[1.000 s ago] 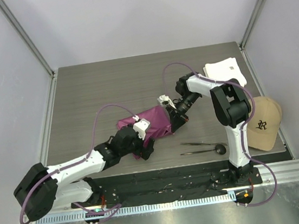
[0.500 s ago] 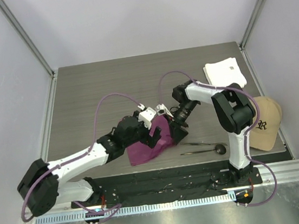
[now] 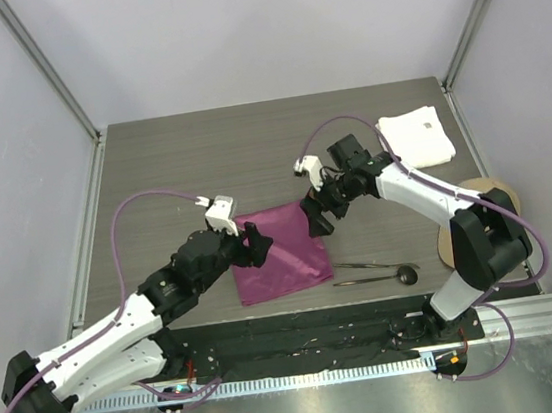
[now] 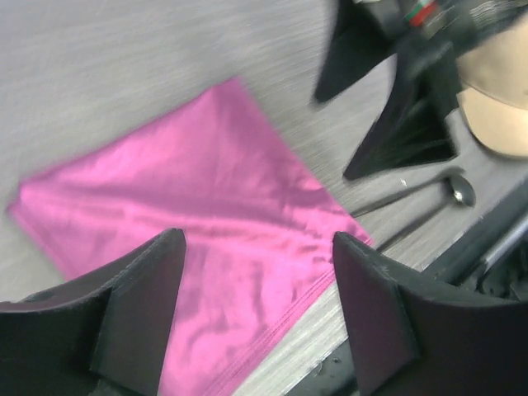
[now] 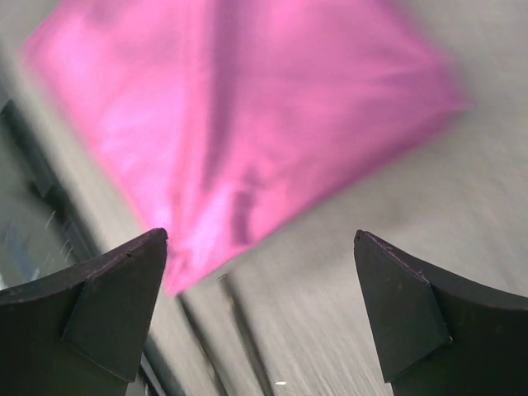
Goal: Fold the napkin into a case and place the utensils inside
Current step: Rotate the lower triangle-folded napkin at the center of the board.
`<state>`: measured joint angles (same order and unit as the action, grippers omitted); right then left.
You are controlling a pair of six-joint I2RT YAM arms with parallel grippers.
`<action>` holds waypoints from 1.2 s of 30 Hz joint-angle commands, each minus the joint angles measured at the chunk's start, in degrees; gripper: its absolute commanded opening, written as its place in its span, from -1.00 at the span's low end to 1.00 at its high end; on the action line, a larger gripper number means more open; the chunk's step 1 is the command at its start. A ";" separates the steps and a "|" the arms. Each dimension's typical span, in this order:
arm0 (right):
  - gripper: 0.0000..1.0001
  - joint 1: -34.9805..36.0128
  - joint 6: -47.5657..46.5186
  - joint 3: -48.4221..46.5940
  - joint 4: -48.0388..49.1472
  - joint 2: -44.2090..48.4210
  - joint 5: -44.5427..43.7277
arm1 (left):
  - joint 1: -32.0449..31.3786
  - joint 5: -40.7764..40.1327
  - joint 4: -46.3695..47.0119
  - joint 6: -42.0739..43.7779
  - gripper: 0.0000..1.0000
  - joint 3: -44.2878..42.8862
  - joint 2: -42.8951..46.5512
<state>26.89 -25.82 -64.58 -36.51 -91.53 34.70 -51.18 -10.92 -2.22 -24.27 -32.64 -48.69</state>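
The magenta napkin (image 3: 280, 254) lies flat on the table as a rough square, with no gripper holding it. My left gripper (image 3: 251, 242) hovers over its left edge, open and empty; in the left wrist view the napkin (image 4: 190, 214) fills the space below the left gripper (image 4: 257, 239). Above the napkin's far right corner my right gripper (image 3: 318, 216) stands open and empty. In the right wrist view the napkin (image 5: 247, 107) shows blurred beyond the right gripper (image 5: 260, 239). The two dark utensils (image 3: 370, 271) lie side by side right of the napkin, the spoon head (image 3: 406, 273) at their right end.
A thicker white cloth (image 3: 415, 139) lies at the back right. A tan cap (image 3: 489, 216) sits at the right edge, partly behind my right arm. The black base rail (image 3: 312, 338) runs along the near edge, just below the napkin and utensils.
The napkin, bunched up between both grippers a second ago, now lies spread flat. The right gripper opened and let go of it; both grippers drew back from it.
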 commanded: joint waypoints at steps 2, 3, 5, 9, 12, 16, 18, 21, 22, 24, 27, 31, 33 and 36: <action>0.99 -0.26 22.64 -1.34 10.58 2.40 -20.80 | 1.60 -13.31 -10.86 -18.07 0.16 -2.68 -1.14; 0.99 -0.35 25.27 -1.95 10.50 2.23 -24.12 | 2.65 -13.77 -13.49 -21.66 0.04 -3.47 -2.02; 0.99 -0.26 29.41 -3.01 10.06 1.97 -22.50 | 7.90 -11.25 -17.37 -22.31 0.04 -6.55 -5.18; 0.99 0.26 35.57 -0.21 14.00 4.68 -22.56 | 18.37 5.79 -16.25 -22.22 -0.18 -9.98 -10.80; 0.99 0.26 37.16 3.40 17.62 5.57 -24.23 | 22.00 11.44 -14.13 -23.45 -0.34 -12.26 -16.86; 0.99 0.18 39.45 0.87 14.46 1.97 -32.30 | 22.09 13.90 -13.87 -27.21 -0.52 -15.08 -24.07; 0.99 -0.09 40.23 1.55 15.59 3.10 -33.63 | 22.09 15.30 -12.73 -28.63 -0.67 -15.43 -27.42; 0.99 -0.79 39.02 4.89 20.51 6.96 -30.75 | 22.00 16.28 -11.24 -30.30 -0.70 -14.82 -30.58; 0.86 -0.70 38.66 4.55 21.04 7.06 -30.22 | 22.00 16.02 -10.79 -30.57 -0.70 -14.56 -31.11; 0.70 -0.01 37.43 2.54 20.61 5.49 -28.28 | 22.09 15.84 -10.35 -31.01 -0.80 -14.55 -32.69; 0.51 1.31 34.36 -0.27 19.38 3.12 -23.98 | 22.00 16.37 -10.26 -30.84 -0.89 -15.34 -34.54; 0.31 7.36 31.89 -3.45 17.79 -0.92 -27.05 | 22.09 14.88 -12.80 -30.92 -0.94 -17.18 -36.21; 0.12 8.69 30.66 -5.28 17.53 -2.77 -25.05 | 22.09 12.07 -14.82 -29.70 -1.00 -18.33 -36.83; -0.26 10.45 30.13 -8.09 16.65 -6.73 -23.20 | 22.52 8.64 -18.08 -28.64 -0.99 -20.61 -38.50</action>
<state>35.11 7.01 -67.96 -19.70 -94.43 8.27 -29.17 2.57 -17.21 -54.41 -49.01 -85.89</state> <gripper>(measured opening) 0.506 0.013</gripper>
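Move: Ahead of the left hand, about 13 cm out, 7 cm to its left and 15 cm below, lies the napkin's far left corner; the napkin's middle is almost under that hand, 1 cm ahead and 4 cm right. From the right hand, the napkin's far right corner is about 10 cm ahead, 4 cm left and 6 cm below, while the utensils lie some 12 cm back and 11 cm right. Sinking about 12 cm with a forward reach of 8 cm, the left hand swings left, then partly back right, tips its fingers down some 45 degrees and shuts them over the napkin's far left part. The open right hand goes forward about 7 cm, twisting clockwise, then sweeps left over the far right corner, half closing and partly untwisting. ##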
